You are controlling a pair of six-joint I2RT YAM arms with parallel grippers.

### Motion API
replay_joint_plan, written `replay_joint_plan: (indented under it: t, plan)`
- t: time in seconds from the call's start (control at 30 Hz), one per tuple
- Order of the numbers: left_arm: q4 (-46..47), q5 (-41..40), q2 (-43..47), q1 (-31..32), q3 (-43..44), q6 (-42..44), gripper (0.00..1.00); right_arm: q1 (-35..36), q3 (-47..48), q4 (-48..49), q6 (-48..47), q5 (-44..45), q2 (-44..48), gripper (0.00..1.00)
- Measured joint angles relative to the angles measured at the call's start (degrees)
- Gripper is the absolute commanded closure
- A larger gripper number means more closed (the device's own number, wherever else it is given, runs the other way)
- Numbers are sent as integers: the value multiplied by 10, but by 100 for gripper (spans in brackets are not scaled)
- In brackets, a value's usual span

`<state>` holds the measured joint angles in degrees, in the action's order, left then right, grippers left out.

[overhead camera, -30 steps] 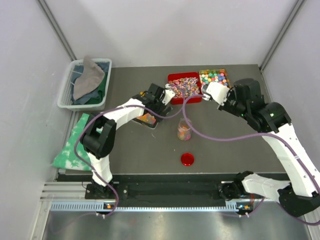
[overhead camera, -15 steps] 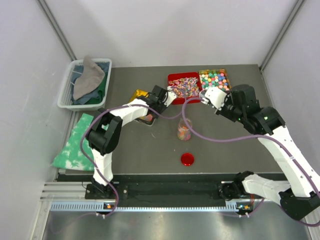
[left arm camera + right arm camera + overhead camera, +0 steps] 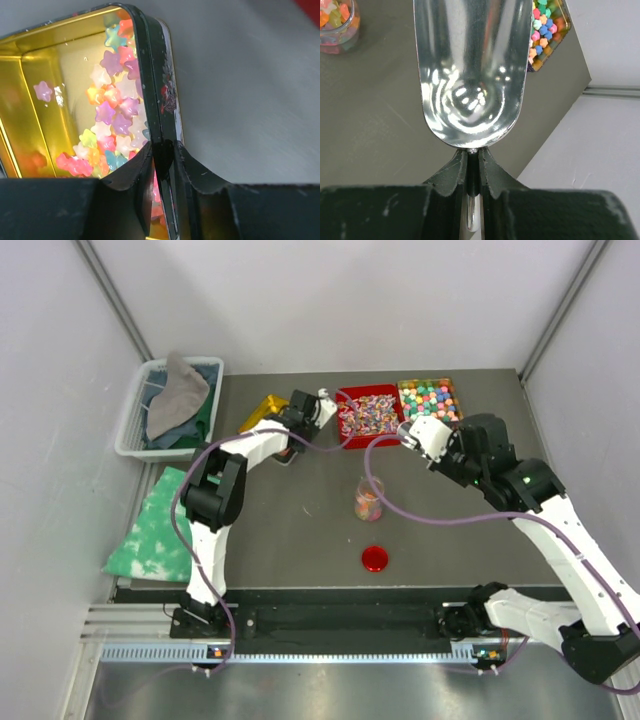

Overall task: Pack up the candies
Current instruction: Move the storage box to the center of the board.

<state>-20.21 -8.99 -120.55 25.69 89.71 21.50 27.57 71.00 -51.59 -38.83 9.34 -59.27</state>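
My left gripper is shut on the side wall of a black tin with a gold inside. Star-shaped pastel candies are heaped in the tin against that wall. From above, the tin is held tilted at the back left, beside the red tray of small mixed candies. A second tray of star-shaped coloured candies stands to its right. My right gripper is shut on the handle of an empty metal scoop, which hangs near the trays. A small clear jar holds some candies.
A red round lid lies in front of the jar. A grey basket of cloths stands at the back left, with a green patterned cloth nearer the front left. White walls close in both sides.
My left gripper closed on the tin's wall and carried the tin back and to the left, off its spot beside the jar. The right arm with the scoop shifted slightly.
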Motion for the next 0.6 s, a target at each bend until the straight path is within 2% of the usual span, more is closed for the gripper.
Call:
replay_joint_plan:
  t: [0.3,0.37,0.43,0.53,0.57,0.6]
  plan:
    - [-25,-23,-137,-60,207,19,69,0,-11,17,9,0,-4,100]
    - [-42,-30,-167,-67,258,23,52,0,-16,23,10,-1,-9,100]
    - [-47,-34,-189,-73,296,27,49,0,-19,27,12,-2,-14,100]
    - [-56,-30,-195,-78,304,23,45,0,-25,32,16,-3,-16,100]
    - [-58,-27,-194,-78,304,22,35,0,-28,36,17,-4,-16,100]
    - [-61,-22,-192,-78,304,19,31,0,-32,40,19,-5,-16,100]
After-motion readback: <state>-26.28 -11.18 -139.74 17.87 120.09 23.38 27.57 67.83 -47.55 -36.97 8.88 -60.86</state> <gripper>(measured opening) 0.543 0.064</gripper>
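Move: The left fingers already pinch the right rim of the storage box of star candies, its middle about 4 cm ahead and 8 cm to their left. The free far-left spot for it lies some 15 cm ahead and 13 cm left. From that hand the red tray is about 26 cm right and 8 cm ahead, the candy jar 22 cm right and 18 cm back. The box is roughly 26 cm ahead, 48 cm left and 22 cm below the scoop-holding right hand. Push the left gripper briskly forward about 11 cm and some 5 cm to the left, staying level and still pinching the rim, so the box goes over the board towards its far-left corner. Swing the wrist slightly counter-clockwise on the way, ease to a stop, then open the fingers to let go of the rim. Let the right hand sink about 2 cm, keeping the scoop. ##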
